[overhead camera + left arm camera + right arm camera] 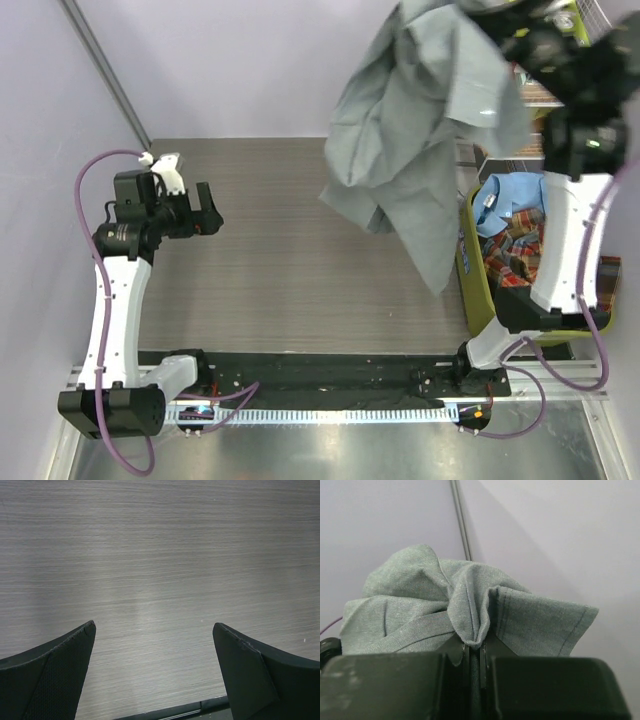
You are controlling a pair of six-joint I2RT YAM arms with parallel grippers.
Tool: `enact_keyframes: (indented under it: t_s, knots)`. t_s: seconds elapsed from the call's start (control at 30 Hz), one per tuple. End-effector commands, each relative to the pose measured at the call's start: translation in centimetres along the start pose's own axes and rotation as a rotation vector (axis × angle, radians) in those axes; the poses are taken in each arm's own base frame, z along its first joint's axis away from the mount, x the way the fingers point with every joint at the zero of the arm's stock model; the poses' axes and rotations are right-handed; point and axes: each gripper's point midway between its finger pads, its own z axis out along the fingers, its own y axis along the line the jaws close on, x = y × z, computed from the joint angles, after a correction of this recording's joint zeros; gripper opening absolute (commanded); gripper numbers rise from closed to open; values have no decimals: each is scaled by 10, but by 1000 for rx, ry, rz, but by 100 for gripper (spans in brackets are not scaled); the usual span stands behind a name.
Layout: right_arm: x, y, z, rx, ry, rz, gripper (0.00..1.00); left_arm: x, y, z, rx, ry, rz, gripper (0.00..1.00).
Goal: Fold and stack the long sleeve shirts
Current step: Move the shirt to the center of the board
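My right gripper (pixel 500 25) is raised high at the top right and is shut on the grey shirt (pixel 425 120), which hangs down crumpled above the right part of the table. In the right wrist view the grey shirt (pixel 470 605) bunches up out of the closed fingers (pixel 474 652). A light blue shirt (pixel 505 205) and a red-green plaid shirt (pixel 515 255) lie in a yellow-green bin (pixel 472 290) at the right. My left gripper (pixel 208 210) is open and empty over the left of the table; its fingers (pixel 55 675) stand wide apart above bare wood.
The wood-grain table (pixel 270 270) lies between the arms. A black strip (pixel 330 370) runs along its near edge. Purple-grey walls and a metal pole (pixel 105 70) stand behind.
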Motion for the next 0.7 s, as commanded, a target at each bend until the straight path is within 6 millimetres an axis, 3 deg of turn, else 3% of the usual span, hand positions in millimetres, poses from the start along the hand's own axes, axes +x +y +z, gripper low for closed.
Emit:
enact_keyframes:
  t_s: [0.0, 0.13, 0.23, 0.3, 0.33, 0.37, 0.43, 0.5, 0.6, 0.63, 0.67]
  knots:
    - [103, -14, 40, 136, 209, 21, 1, -7, 6, -7, -45, -63, 33, 100]
    - [146, 26, 68, 130, 287, -99, 1, -2, 12, -11, -81, -63, 25, 100]
    - [159, 52, 85, 135, 291, -165, 1, -1, 11, -13, -64, -61, 6, 100]
    - [158, 71, 94, 120, 268, -170, 1, -5, 9, -16, -59, -73, 6, 100]
    - [144, 77, 96, 114, 226, -168, 1, -6, 9, -15, -56, -75, 8, 100]
    - [144, 82, 101, 105, 215, -163, 1, -6, 8, -15, -54, -73, 4, 100]
    - [129, 91, 103, 109, 165, -163, 1, -11, 6, -16, -45, -77, -4, 100]
    - [127, 91, 103, 115, 157, -162, 1, -17, 1, -18, -21, -85, -14, 100]
    - [164, 72, 99, 179, 253, -197, 1, -24, -3, -22, 0, -100, -8, 100]
    - [208, 61, 95, 172, 364, -213, 4, -24, -4, -21, 7, -95, -5, 100]
    - [236, 51, 89, 173, 438, -217, 27, -22, -7, -23, 28, -80, 3, 100]
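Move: The middle of the board, where the shirt is headed, lies about 22 cm left of the right hand, 3 cm farther out and some 66 cm below. The laundry basket stands roughly 27 cm to the right of the right hand, 5 cm back and 57 cm down. The wire shelf is about 22 cm ahead, 27 cm right and 35 cm lower. From the left hand, the board's middle is some 27 cm right, 4 cm ahead and 24 cm below. Keep the right gripper shut on the shirt and swing it fast to the left, away from the basket and over the board, some 20 cm across while sinking almost as far. Bow the path forward first and then back, and dip the fingers about 20 degrees until they point nearly level. Finish by lifting about 5 cm with a slight return to the right. ##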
